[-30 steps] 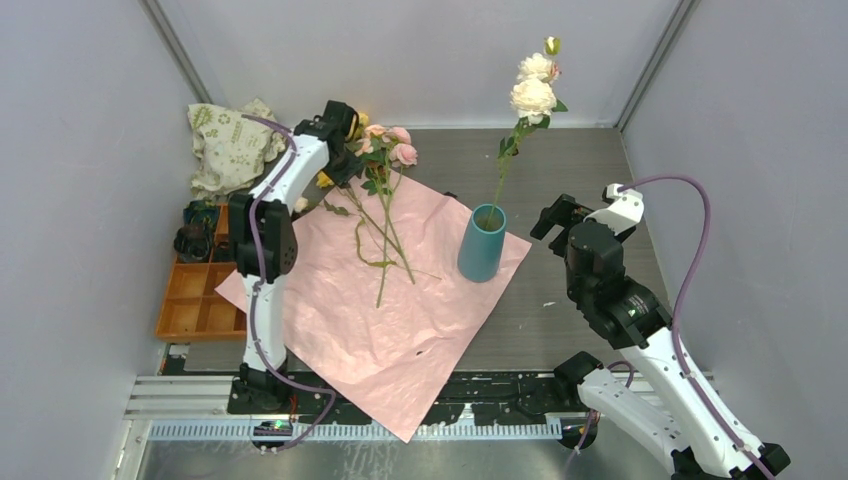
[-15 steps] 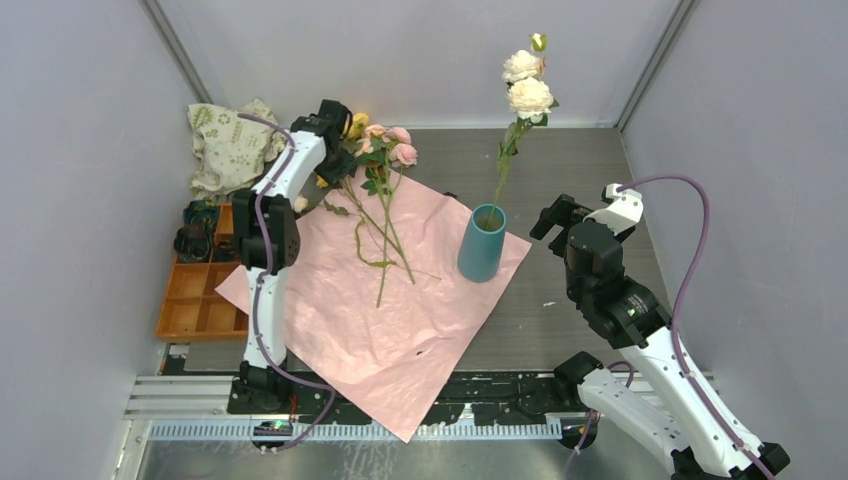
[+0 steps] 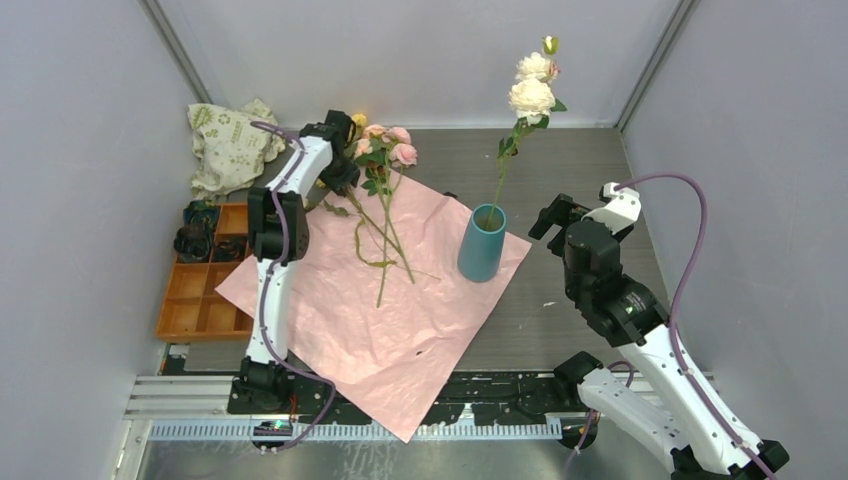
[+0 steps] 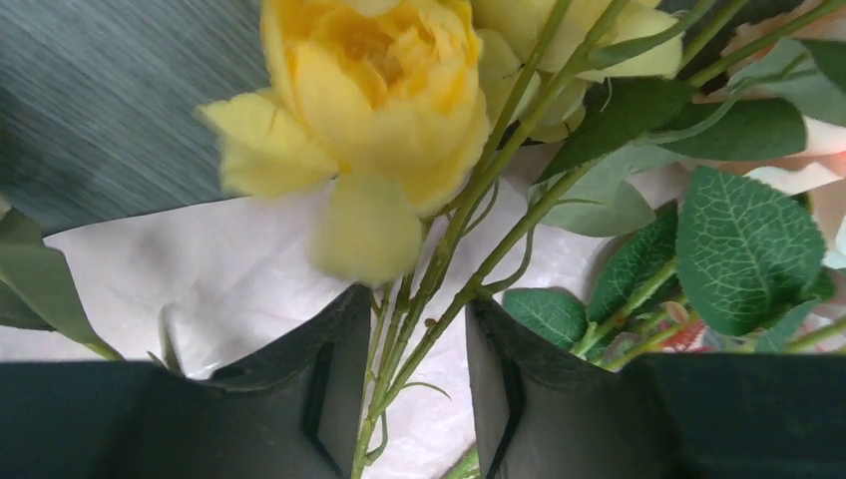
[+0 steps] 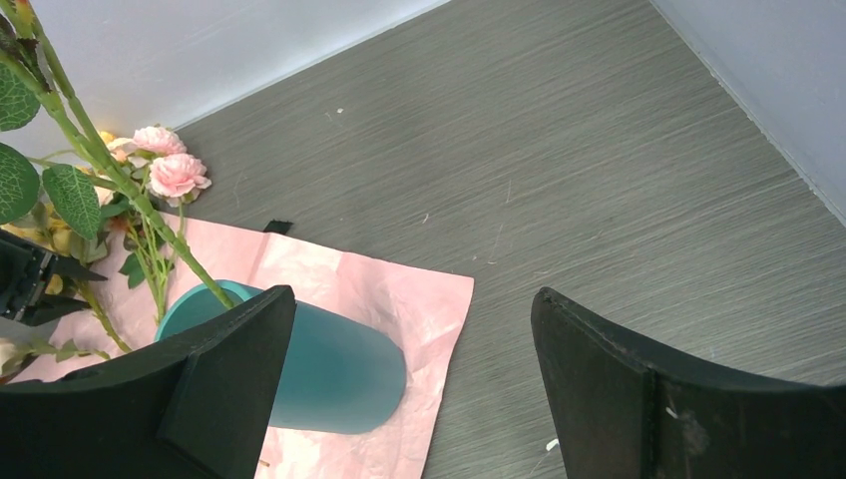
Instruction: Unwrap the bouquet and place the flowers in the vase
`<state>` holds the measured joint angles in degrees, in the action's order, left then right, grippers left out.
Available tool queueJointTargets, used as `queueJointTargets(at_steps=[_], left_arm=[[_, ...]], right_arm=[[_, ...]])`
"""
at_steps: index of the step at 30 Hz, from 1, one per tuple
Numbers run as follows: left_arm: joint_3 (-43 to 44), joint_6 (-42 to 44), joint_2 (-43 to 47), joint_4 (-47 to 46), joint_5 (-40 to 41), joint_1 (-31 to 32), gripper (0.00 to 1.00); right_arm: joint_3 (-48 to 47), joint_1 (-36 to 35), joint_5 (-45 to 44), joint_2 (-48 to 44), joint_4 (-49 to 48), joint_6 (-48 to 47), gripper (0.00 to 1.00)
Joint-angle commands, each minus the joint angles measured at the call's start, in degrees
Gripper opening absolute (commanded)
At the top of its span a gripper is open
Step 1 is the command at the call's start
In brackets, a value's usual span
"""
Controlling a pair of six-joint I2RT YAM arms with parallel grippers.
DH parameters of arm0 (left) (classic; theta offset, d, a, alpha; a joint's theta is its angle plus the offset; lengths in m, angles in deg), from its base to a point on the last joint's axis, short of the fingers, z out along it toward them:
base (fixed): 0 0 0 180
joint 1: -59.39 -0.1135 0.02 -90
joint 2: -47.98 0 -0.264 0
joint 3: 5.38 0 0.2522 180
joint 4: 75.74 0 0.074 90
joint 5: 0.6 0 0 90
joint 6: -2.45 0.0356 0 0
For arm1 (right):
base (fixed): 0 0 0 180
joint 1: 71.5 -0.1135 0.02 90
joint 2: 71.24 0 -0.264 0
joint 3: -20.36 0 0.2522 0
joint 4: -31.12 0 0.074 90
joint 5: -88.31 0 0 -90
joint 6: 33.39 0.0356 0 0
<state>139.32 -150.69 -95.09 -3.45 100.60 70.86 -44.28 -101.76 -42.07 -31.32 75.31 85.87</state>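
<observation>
The pink wrapping paper [image 3: 400, 310] lies spread flat on the table. On its far part rest the loose flowers [image 3: 385, 215]: pink blooms [image 3: 398, 148] and several yellow ones. My left gripper [image 3: 340, 172] hovers over their stems just below the heads. In the left wrist view the left gripper [image 4: 417, 304] stands open around several green stems [image 4: 429, 269], which lean toward one finger without being pinched. The teal vase [image 3: 482, 243] stands upright on the paper's right corner and holds a white-flowered stem [image 3: 532, 95]. My right gripper [image 3: 553, 215] is wide open and empty, right of the vase [image 5: 329, 364].
A beige printed cloth bag [image 3: 230, 140] lies at the back left corner. An orange compartment tray [image 3: 200, 295] sits along the left wall. A small black scrap [image 3: 450, 196] lies at the paper's far edge. Grey walls close in three sides.
My left gripper shifted slightly right and toward the near side along the stems, its jaws a little wider. The white flower swayed in the vase. The right arm stayed put.
</observation>
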Motion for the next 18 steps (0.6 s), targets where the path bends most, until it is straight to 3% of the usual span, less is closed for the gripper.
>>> queueJointTargets(at_steps=[1,6,12,18], left_arm=[[2.7,0.0,-1.4,-0.4,-1.2,-0.4,0.37],[-1.1,1.7,1.3,-3.6,-0.9,-0.3,0.01],[-5.9,4.8,9.0,-8.2,-0.7,-0.1,0.0],[-8.2,9.4,19.2,-8.2,4.6,2.0,0.0]], right_arm=[[-0.7,0.0,-0.4,0.2,-1.8,0.5,0.93],[-0.3,0.0,0.1,0.6,-2.1,0.9,0.93],[0.1,0.0,0.8,0.1,-2.0,1.5,0.93],[0.3,0.0,0.9,-0.9,-1.2,2.1,0.93]])
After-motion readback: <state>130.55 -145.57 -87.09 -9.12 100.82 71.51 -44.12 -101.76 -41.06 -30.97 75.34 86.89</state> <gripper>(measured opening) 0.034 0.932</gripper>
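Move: The yellow flowers' stems already run between the left hand's half-open fingertips, with practically no distance left to go. From this hand the pink roses lie about 9 cm ahead and 8 cm right, and the white flower some 9 cm left and 3 cm back. The vase stands around 27 cm right and 16 cm back, its middle about 6 cm higher. From the right hand the yellow flowers' stems are roughly 26 cm ahead, 37 cm left and 25 cm down. Staying almost in place low over the wrapping paper, pointing steeply down, the left hand closes its half-open fingers and pinches the yellow flowers' stems between the fingertips. With them gripped, it then starts straight up, rising about 3 cm and tilting its fingertips a few degrees forward. ##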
